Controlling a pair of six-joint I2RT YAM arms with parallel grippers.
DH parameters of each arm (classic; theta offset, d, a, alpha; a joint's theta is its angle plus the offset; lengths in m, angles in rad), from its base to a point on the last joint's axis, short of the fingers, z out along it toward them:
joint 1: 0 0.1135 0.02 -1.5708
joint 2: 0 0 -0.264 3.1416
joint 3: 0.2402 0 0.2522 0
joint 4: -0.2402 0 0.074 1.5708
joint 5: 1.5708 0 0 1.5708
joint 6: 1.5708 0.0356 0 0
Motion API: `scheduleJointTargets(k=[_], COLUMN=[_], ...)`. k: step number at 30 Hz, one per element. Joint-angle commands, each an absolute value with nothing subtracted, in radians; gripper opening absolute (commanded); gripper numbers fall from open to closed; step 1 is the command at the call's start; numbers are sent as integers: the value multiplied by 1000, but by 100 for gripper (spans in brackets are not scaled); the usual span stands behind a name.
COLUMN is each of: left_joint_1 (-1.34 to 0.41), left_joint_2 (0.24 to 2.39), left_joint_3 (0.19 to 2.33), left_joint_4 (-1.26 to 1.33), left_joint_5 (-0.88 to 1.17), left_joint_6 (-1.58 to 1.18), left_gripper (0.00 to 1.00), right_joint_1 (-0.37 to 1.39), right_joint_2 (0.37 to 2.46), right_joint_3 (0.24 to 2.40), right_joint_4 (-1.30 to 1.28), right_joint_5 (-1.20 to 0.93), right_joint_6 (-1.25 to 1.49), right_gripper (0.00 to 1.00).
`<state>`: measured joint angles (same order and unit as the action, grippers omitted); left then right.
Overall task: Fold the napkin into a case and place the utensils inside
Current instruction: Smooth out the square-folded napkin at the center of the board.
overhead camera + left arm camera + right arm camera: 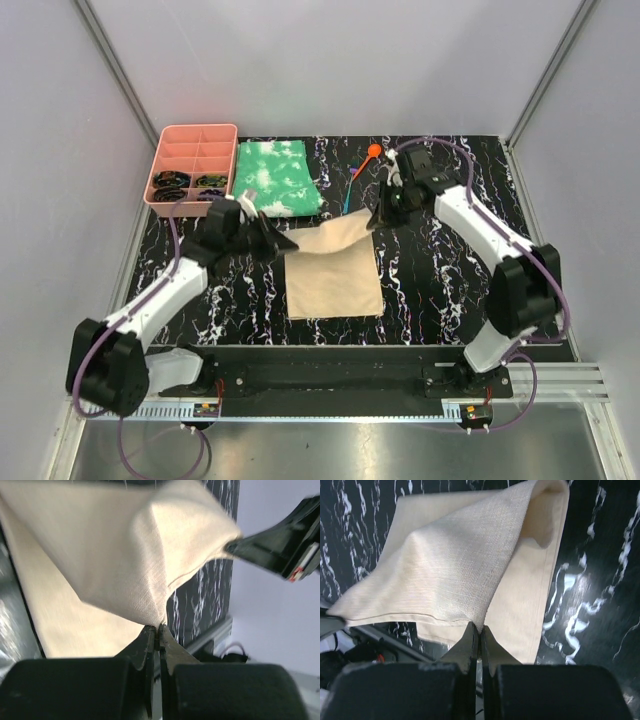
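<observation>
The tan napkin (335, 280) lies mid-table, its far edge lifted off the mat. My left gripper (291, 241) is shut on the far left corner, and the left wrist view shows cloth pinched at the fingertips (159, 626) with the napkin (115, 555) draping away. My right gripper (375, 219) is shut on the far right corner (480, 626), the napkin (455, 565) hanging in a fold over its flat part. The utensils lie behind the napkin: an orange spoon (374, 152) and a slim blue one (350, 190).
A green-and-white mottled cloth (276, 178) lies at the back left of the mat. Beside it stands a pink compartment tray (190, 135) with small dark items. White walls enclose the black marbled mat (430, 280).
</observation>
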<state>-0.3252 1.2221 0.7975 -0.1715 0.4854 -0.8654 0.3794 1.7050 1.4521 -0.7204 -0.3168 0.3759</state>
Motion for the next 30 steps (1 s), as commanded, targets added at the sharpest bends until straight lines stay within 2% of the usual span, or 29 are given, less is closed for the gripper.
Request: scheduleJointTargets(k=[1,6,10,30], left_joint_1=[-458,-476,-480,-511], left_joint_2=[1108,1043,1011,1026], left_joint_3=[674,536,503,413], left_joint_4=[-133,-132,-189,-176], left_joint_5=[433,419,394,459], left_joint_6=[-933,-973,-951,-982], left_gripper=[0,0,0,0], right_joint_1=[377,387,416,456], right_joint_2=[1523,1433,1416,1408], right_joint_3=[1304,1091,955,793], right_joint_4=[-666,-583,-511,-495], right_joint_5=[-406,-457,-492,-390], right_joint_6=[425,483,531,568], right_gripper=[0,0,0,0])
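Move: Some 15 cm back, 14 below and about 1 to the left of the left hand is the lower layer's near left corner; the green cloth is about 22 cm ahead and 4 to its left, down at table height. From the right hand, the near right corner sits roughly 18 cm back, 3 to the right and 14 down, with the blue utensil about 15 ahead and 5 left, the red spoon about 22 ahead and 1 left, both on the board. Keeping the napkin's raised edge pinched between them, both hands sweep back over the lower layer and down towards its near corners, the left about 12 cm back and 10 down, the right about 14 back and 10 down. The right starts out nearly level before sinking. Both wrists tip about 15 degrees steeper, and the fingers stay shut. ##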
